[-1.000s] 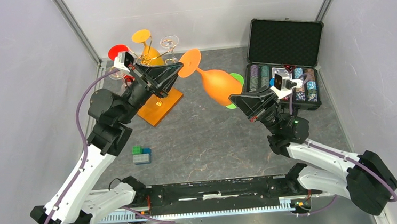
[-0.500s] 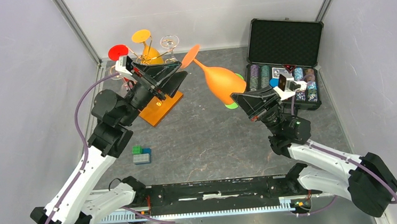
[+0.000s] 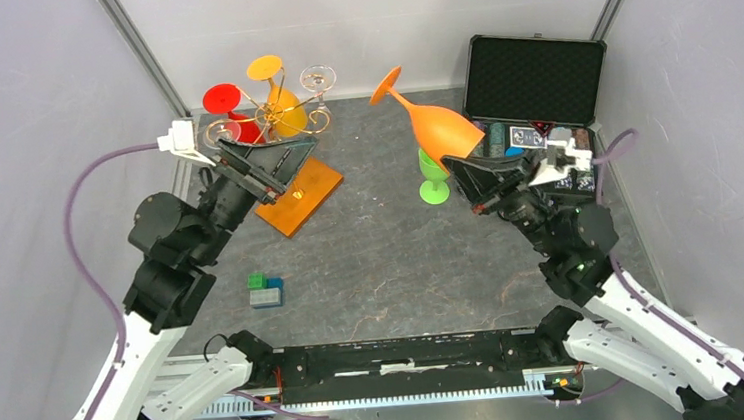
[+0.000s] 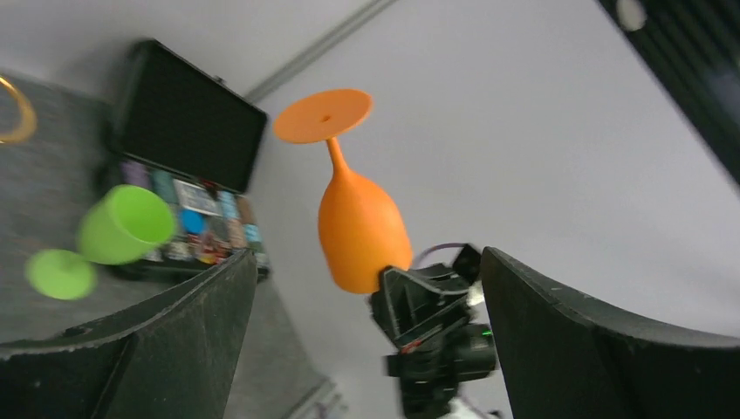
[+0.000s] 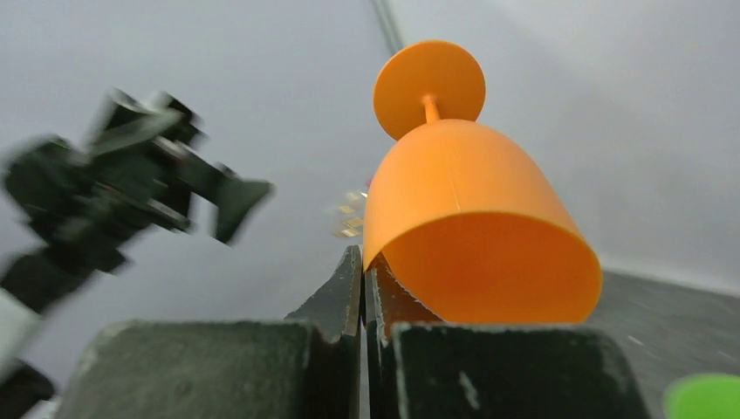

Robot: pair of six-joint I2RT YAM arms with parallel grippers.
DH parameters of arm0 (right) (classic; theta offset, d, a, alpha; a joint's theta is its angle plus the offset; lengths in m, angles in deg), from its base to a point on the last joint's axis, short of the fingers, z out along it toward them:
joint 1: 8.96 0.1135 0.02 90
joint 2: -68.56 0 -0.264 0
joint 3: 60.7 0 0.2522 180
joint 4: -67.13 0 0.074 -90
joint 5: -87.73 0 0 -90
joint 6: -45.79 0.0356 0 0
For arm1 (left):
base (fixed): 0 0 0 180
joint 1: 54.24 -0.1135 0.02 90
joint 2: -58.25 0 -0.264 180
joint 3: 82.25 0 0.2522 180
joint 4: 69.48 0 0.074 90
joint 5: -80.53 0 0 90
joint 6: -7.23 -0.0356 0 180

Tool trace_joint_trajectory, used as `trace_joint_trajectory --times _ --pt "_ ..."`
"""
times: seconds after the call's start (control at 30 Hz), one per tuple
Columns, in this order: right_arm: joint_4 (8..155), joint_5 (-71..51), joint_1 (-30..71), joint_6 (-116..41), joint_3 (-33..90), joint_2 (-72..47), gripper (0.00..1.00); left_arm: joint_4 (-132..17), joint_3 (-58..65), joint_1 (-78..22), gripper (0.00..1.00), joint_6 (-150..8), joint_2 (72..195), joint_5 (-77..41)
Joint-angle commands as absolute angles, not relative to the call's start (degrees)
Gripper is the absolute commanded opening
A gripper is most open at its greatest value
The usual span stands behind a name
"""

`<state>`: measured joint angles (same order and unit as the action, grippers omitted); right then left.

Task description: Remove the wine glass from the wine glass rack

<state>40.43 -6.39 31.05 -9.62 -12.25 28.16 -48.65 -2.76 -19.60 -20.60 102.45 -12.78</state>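
The orange wine glass (image 3: 439, 126) hangs in the air away from the wine glass rack (image 3: 270, 118), tilted with its foot up and to the left. My right gripper (image 3: 462, 170) is shut on the bowl's rim, one finger inside and one outside, which shows plainly in the right wrist view (image 5: 365, 262) under the orange wine glass (image 5: 471, 201). My left gripper (image 3: 296, 164) is open and holds nothing; it hovers over the rack's orange base (image 3: 311, 190). The left wrist view shows the orange wine glass (image 4: 358, 227) far beyond my wide-open left gripper (image 4: 366, 255).
A red glass (image 3: 222, 99), another orange glass (image 3: 275, 89) and a clear glass (image 3: 317, 77) hang on the rack. A green glass (image 3: 433, 183) stands on the table below the held one. An open black case (image 3: 536, 77) sits back right. Small blocks (image 3: 265, 291) lie front left.
My left gripper opened, let go of the orange glass's foot and drew back to the left. The right arm swung the glass right and tipped its foot upward.
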Motion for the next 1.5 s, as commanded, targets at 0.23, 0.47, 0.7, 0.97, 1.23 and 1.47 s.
trace_joint_trajectory --times 0.23,0.47,0.7,0.97,1.23,1.47 --pt "102.35 -7.24 30.94 -38.40 8.99 17.83 0.00 -24.53 6.75 -19.44 1.00 -53.84 101.36 7.90" --pt "115.84 -7.76 31.16 -41.84 15.31 4.38 0.00 -24.84 4.78 -19.43 1.00 -52.29 97.71 21.02" --pt "117.24 -4.05 32.24 -40.72 18.12 -5.50 0.00 -26.37 3.41 -19.43 1.00 -52.96 95.08 23.73" --pt "120.86 -0.65 34.78 -41.58 25.23 -11.83 0.00 -26.10 2.95 -19.43 1.00 -54.45 93.96 24.67" --pt "125.81 2.98 35.49 -43.71 32.37 -17.28 0.01 -26.02 2.98 -19.37 1.00 -55.35 93.93 25.55" --pt "127.54 4.23 35.49 -46.60 39.14 -23.48 0.04 -26.02 2.52 -19.38 1.00 -55.77 94.21 25.75"
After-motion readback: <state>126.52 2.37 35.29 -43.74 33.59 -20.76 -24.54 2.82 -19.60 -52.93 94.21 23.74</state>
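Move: About 12 cm ahead of the right hand, 11 cm to its left and 43 cm below lies the bare patch of table for the orange glass, which the hand already pinches by the rim, foot up. The green glass stands about 16 cm ahead of this hand and 4 cm left, 35 cm down; the chip case is 21 cm ahead, 20 cm right. From the left hand the patch is some 12 cm ahead, 30 cm right and 48 cm down. Plunging about 27 cm, then levelling out, the right hand works some 8 cm forward and a little left, rolling over by roughly 95 degrees from fingers-up to fingers-down and keeping its pinch on the orange rim as it brings the foot down beside the green glass. The open, empty left hand swings about 15 cm left and slightly down, away from the rack, turning counter-clockwise. ##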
